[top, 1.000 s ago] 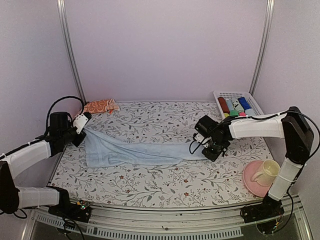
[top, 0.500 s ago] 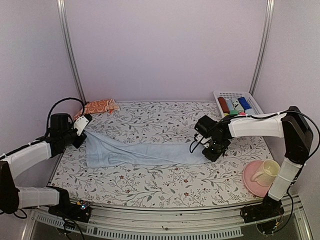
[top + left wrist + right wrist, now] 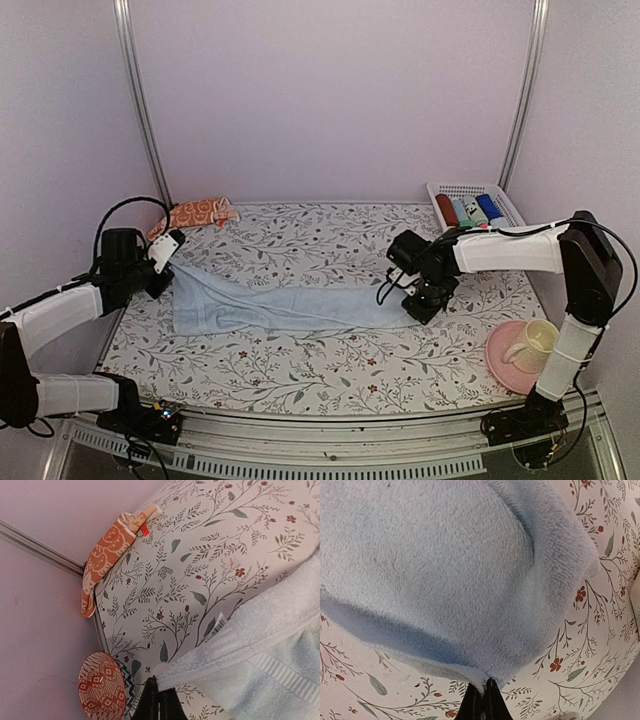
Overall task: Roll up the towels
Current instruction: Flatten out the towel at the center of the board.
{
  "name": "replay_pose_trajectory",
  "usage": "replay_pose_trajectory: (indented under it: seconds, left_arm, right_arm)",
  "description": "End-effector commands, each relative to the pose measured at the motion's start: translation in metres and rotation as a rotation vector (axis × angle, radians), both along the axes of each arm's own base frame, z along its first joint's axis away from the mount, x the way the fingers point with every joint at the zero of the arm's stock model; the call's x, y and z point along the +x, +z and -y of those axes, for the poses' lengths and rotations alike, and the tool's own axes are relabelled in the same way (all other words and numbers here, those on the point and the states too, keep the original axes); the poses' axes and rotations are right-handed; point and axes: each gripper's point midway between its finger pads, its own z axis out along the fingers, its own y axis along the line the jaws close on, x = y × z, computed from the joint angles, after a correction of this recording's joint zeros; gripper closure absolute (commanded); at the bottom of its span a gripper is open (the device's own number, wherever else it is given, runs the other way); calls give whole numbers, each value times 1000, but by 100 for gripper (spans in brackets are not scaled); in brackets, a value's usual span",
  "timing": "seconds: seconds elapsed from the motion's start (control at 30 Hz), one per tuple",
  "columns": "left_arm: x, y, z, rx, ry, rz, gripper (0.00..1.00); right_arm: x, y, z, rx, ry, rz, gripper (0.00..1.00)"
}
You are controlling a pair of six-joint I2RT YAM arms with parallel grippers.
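Note:
A light blue towel lies stretched left to right across the floral tabletop. My left gripper is shut on its left corner; the wrist view shows the white-edged corner pinched between the black fingertips. My right gripper is shut on the towel's right end, whose fleece edge runs into the closed tips. The orange-red printed towel lies crumpled at the back left, also seen as the orange towel in the left wrist view.
A white basket of rolled coloured cloths stands at the back right. A pink plate with a cream mug sits at the front right. A red-patterned round object is by the left edge. Metal posts flank the back wall.
The right gripper opened briefly and shut again on the towel's right end, shifting slightly. The left end of the towel sits a little lower and flatter.

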Motion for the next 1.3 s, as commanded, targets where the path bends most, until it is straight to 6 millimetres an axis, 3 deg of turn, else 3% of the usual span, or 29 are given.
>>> replay_pose_trajectory:
  seconds: [0.0, 0.33, 0.43, 0.57, 0.7, 0.83, 1.0, 1.07, 1.27]
  left_arm:
    - [-4, 5, 8, 0, -59, -34, 100]
    - [-27, 53, 45, -32, -308, -70, 100]
    - [-28, 74, 39, 9, -306, -62, 100]
    - [-32, 100, 32, 48, -297, -31, 100]
    - [-35, 113, 19, 104, -244, -23, 100]
    - [-45, 82, 14, 152, -259, -145, 100]
    - [-72, 13, 19, 174, -335, -352, 100]
    - [-80, -6, 23, 183, -368, -396, 100]
    - [-95, -29, 62, 81, -540, -410, 100]
  right_arm:
    - [20, 37, -6, 25, -25, 108, 98]
    - [65, 165, -11, 121, -81, 440, 98]
    - [69, 207, -7, 143, -76, 535, 98]
    - [69, 263, 15, 139, -121, 682, 98]
    - [60, 295, 37, 139, -159, 772, 98]
    - [55, 290, 59, 68, -205, 797, 98]
    - [51, 247, 66, 21, -222, 721, 98]
    - [52, 229, 66, 2, -224, 691, 98]
    - [60, 172, 51, -10, -219, 587, 98]
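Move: The pale blue towel's middle lies on the board some 24 cm left and 3 cm ahead of the right hand, just below it; from the left hand it is about 21 cm right, 3 cm back and 12 cm down. Each hand already pinches a corner. The towel basket stands 22 cm ahead and 15 cm right of the right hand, the mug plate 6 cm back and 15 cm right. The orange towel is roughly 20 cm ahead and 3 cm left of the left hand. The towel is shaken between both hands with the fingers kept shut on its corners: the right hand sweeps up nearly 30 cm and slightly forward, fingers tipping up towards forward, then eases right and sinks about 9 cm. The left hand rises too, drifting right, then drops to just under its starting height while drawing back towards the base, its wrist tipping down and turning clockwise. ##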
